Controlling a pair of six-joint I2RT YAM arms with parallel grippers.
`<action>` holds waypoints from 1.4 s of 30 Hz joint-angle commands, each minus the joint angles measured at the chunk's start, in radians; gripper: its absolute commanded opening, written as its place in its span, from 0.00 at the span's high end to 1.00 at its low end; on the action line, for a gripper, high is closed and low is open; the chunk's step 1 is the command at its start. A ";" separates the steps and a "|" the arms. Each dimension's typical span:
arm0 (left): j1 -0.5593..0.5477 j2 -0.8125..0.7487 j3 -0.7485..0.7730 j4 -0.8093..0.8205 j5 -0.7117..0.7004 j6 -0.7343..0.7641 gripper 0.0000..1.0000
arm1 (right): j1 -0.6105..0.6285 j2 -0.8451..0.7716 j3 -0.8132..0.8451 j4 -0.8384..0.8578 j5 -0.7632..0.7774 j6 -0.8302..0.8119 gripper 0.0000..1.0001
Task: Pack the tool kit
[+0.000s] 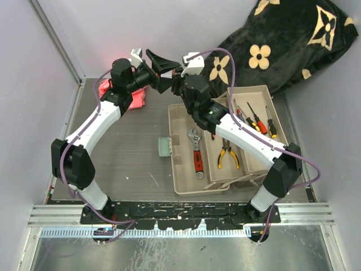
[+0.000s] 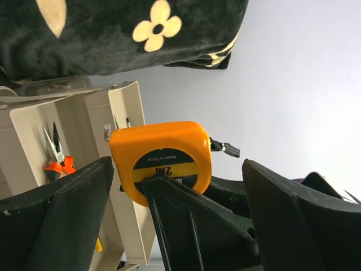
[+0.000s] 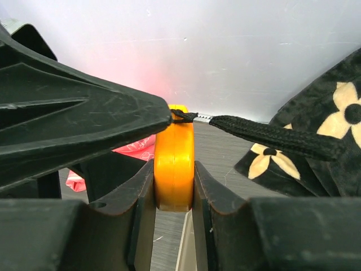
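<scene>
The orange tape measure point(image 3: 174, 158) hangs in the air above the table's far side. My right gripper point(image 3: 174, 183) is shut on its two flat faces, and its black strap point(image 3: 271, 135) trails to the right. My left gripper point(image 2: 177, 165) stands open around it, with almost no gap on the left side and a wider one on the right, and one right finger point(image 2: 192, 220) crosses the label. In the top view both grippers, left point(image 1: 163, 70) and right point(image 1: 176, 80), meet beyond the open beige toolbox point(image 1: 186, 187). In the box lie a red wrench point(image 1: 197, 153), pliers point(image 1: 227, 156) and screwdrivers point(image 1: 257, 119).
The black flower-patterned blanket point(image 1: 293, 39) is heaped at the back right, behind the toolbox. A pink-red cloth point(image 1: 125, 94) lies at the back left under the left arm. A small grey-green latch piece point(image 1: 164, 147) sits at the toolbox's left edge. Walls enclose the table.
</scene>
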State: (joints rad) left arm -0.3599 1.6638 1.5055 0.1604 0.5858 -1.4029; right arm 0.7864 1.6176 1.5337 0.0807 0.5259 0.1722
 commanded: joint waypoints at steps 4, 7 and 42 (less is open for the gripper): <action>0.028 -0.026 0.044 0.090 0.026 0.015 0.02 | 0.001 -0.057 0.031 0.055 0.065 0.009 0.99; 0.077 0.000 0.060 0.071 0.028 0.042 0.02 | -0.008 -0.107 0.011 0.038 0.109 -0.014 0.99; 0.182 -0.056 0.009 -0.173 0.124 0.381 0.02 | -0.679 -0.429 -0.331 -0.505 -0.272 0.443 0.99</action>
State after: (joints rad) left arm -0.1749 1.6844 1.5196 0.0029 0.6769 -1.0832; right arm 0.1543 1.1637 1.1835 -0.5236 0.3653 0.5362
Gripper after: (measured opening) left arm 0.982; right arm 0.326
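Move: The right hand already has the tape measure pinched; the empty spot at the far end of the toolbox's right tray lies about 31 cm to its right, 3 cm back and 23 cm below. In that tray, the blue screwdriver lies about 27 cm right and 9 cm back of the hand, the red screwdriver about 34 cm right and 9 cm back. From the open left hand that spot is some 33 cm right, 3 cm back and 24 cm below. Right hand carries the pinched tape measure 30 cm right, then dips towards the tray; left hand retreats leftward. ##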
